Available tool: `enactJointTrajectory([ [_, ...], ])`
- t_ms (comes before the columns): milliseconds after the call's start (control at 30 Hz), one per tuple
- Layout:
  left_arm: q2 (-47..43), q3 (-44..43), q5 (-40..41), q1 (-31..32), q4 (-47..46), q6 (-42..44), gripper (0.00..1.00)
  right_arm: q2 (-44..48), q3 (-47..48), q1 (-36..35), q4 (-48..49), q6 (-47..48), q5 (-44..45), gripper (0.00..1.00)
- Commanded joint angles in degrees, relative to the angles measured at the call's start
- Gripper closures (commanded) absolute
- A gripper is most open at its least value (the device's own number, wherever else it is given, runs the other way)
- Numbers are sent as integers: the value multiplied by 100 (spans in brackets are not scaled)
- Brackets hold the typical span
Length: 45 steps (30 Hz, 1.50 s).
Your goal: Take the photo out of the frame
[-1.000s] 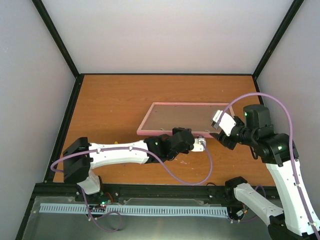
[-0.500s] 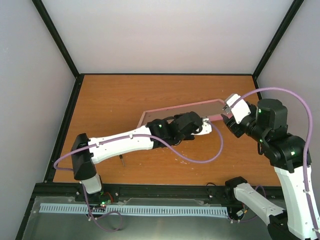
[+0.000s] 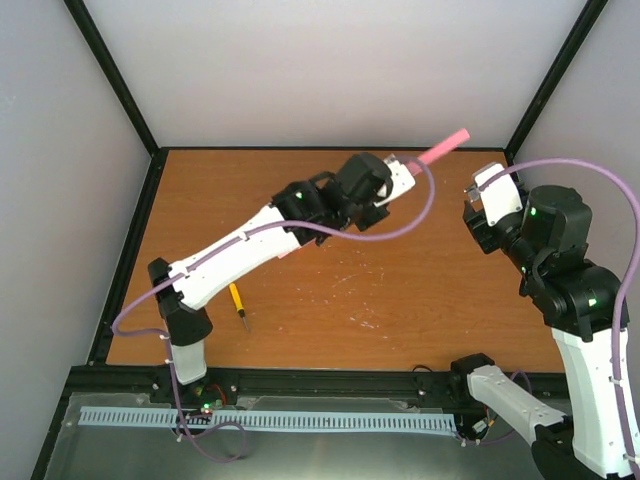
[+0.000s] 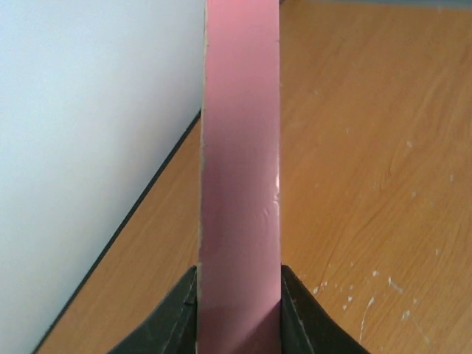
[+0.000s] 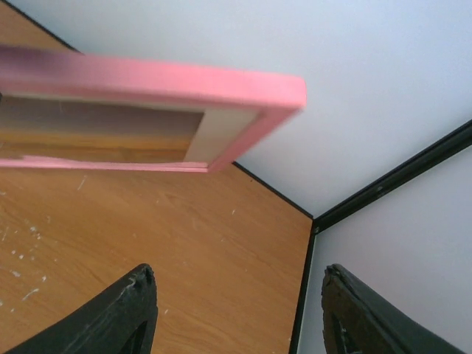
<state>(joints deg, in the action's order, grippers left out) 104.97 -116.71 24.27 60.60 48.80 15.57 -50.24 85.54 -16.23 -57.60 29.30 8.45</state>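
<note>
The pink frame (image 3: 445,146) is held up in the air over the back of the table, edge-on to the top view, so only a short pink bar shows past my left gripper (image 3: 400,172). In the left wrist view its pink edge (image 4: 240,147) runs straight up between the two dark fingers, and my left gripper (image 4: 240,276) is shut on it. In the right wrist view the frame's corner (image 5: 147,81) hangs above and to the left, apart from my right gripper (image 5: 237,274), which stands open with nothing in it. The photo is hidden.
A yellow-handled tool (image 3: 236,303) lies on the orange table (image 3: 330,300) near the left arm's base. Pale walls with black corner posts (image 3: 545,80) close in the back and sides. My right gripper (image 3: 487,195) hovers by the right wall.
The left arm lifted the frame off the table, up and towards the back, turning it on edge. The right gripper drew away from the frame's right corner and opened wider.
</note>
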Motion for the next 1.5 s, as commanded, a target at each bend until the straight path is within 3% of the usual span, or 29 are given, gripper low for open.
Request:
enactJointTrajectory([
  [0, -79, -1077, -642, -371, -359, -1293, 99, -96, 234, 41, 182, -136, 175, 39],
  [267, -216, -1582, -2144, -1494, -78, -3398, 99, -115, 174, 84, 202, -140, 109, 40],
  [433, -395, -1153, -3229, -2329, 163, -4503, 99, -62, -48, 80, 217, -164, 21, 39],
  [767, -2195, 3340, -4285, -3468, -2116, -5721, 99, 275, -990, 80, 452, -230, -133, 40],
  [1033, -3321, 6499, -4150, -3737, -4075, -6479, 99, 340, -2277, 90, 944, -723, -948, 41],
  [1200, -3603, 7832, -3931, -3740, -5303, -6681, 99, -43, -3034, 86, 1635, -959, -1508, 43],
  [1467, -3595, 9005, -3189, -3740, -6464, -6840, 99, -955, -3818, 89, 2623, -956, -2160, 44],
])
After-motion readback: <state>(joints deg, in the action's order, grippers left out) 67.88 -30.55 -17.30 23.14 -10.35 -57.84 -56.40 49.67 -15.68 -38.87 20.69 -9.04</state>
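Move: Beyond and under the left gripper hangs the photo frame, pinched by a long edge and nearly on end, its middle about 9 cm ahead, 5 cm right and 9 cm below. The bare table spot it is taken to lies roughly 8 cm left, 3 cm back and 32 cm down; the screwdriver, some 30 cm left, 13 cm back and 33 cm down. From the empty right hand the frame's middle is about 16 cm ahead, 11 cm left and 17 cm lower. Keeping its pinch on the long edge, the left hand lifts the frame some 5 cm while reaching forward, then swings it left and down towards the table, drawing back, and rolls its left side under through about 90 degrees. The right hand waits high, then sinks some 22 cm and drifts left and forward towards the frame's right edge, tipping down, fingers still open. ##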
